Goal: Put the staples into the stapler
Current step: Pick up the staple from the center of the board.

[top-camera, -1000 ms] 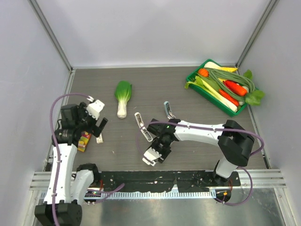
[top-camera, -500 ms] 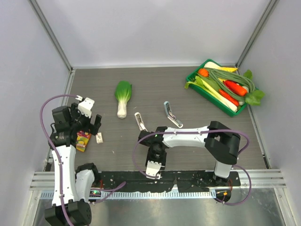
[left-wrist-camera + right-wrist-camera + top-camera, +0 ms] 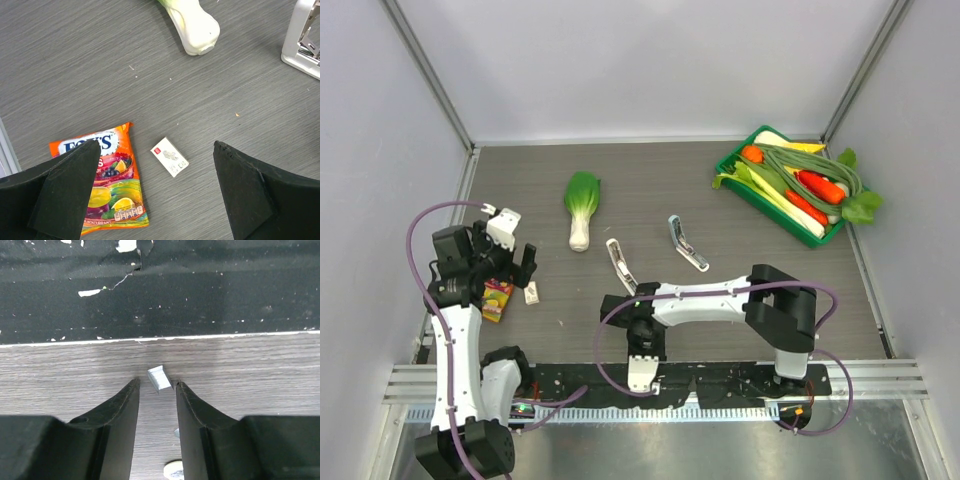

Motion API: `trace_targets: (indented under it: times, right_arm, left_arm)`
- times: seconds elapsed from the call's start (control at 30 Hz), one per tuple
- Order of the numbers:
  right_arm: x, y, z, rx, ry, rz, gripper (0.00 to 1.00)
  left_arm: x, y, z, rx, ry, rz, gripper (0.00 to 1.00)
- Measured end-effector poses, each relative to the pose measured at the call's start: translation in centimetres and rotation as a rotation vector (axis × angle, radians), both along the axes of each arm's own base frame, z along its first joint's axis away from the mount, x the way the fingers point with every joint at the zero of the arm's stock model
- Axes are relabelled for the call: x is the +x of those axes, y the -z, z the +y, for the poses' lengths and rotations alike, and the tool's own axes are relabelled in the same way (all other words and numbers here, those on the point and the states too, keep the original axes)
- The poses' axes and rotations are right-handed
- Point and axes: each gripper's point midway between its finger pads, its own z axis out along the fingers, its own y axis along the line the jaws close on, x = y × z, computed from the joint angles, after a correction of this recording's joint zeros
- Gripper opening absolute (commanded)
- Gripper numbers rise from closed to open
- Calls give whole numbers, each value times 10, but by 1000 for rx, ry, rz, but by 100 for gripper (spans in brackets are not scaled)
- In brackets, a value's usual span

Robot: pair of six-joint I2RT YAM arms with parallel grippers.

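Note:
The staples [image 3: 170, 157] are a tiny whitish box lying flat on the table beside a candy packet, also visible from above [image 3: 531, 292]. My left gripper [image 3: 155, 192] hovers over the box, wide open and holding nothing [image 3: 512, 263]. The stapler [image 3: 620, 265] is a slim white bar at mid-table; one end of it shows a metal channel [image 3: 304, 42]. My right gripper [image 3: 156, 382] is low at the table's near edge [image 3: 639, 384]. Its jaws stand narrowly apart, either side of a small silvery block [image 3: 159, 378] that lies at the fingertips.
An orange candy packet [image 3: 102, 180] lies left of the box. A toy bok choy [image 3: 582, 205] and a pale blue-grey bar [image 3: 687, 244] sit mid-table. A green tray [image 3: 736, 185] of toy vegetables stands at the back right. A black strip [image 3: 160, 290] borders the near edge.
My right gripper has shifted slightly lower and closer to the near edge and its jaws have narrowed. The left arm drew back slightly to the left, then held still.

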Motion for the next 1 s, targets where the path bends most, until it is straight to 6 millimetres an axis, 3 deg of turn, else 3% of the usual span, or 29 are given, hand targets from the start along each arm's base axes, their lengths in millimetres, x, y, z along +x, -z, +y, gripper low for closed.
trace_targets:
  times: [0.2, 0.63, 1.0]
  right_arm:
    - [-5, 0, 2, -11, -34, -25, 38]
    - [-5, 1, -1, -29, -25, -47, 19]
    - [5, -5, 2, -8, 194, 48, 18]
  left_arm:
    - [0, 3, 2, -7, -6, 10, 100]
    - [0, 2, 0, -33, 2, 10, 100]
    - [-3, -1, -16, -88, 89, -2, 100]
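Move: Just under and between the parted right fingertips lies the small silver staple piece, about 1 cm back and 1 cm down from that hand. The white stapler's middle is some 13 cm ahead of the right hand and 3 cm to its left; the blue stapler sits farther out, roughly 19 cm ahead and 12 cm right. From the left hand the staple is around 26 cm right, 14 cm back and 17 cm below. Easing about half a centimetre back at board level, the right hand closes its half-open fingers and pinches the staple between the tips. It then starts away, forward about 1 cm and up roughly half a centimetre, turning some 10 degrees clockwise. Late on, the left hand, still open, drifts about 1.5 cm right. ##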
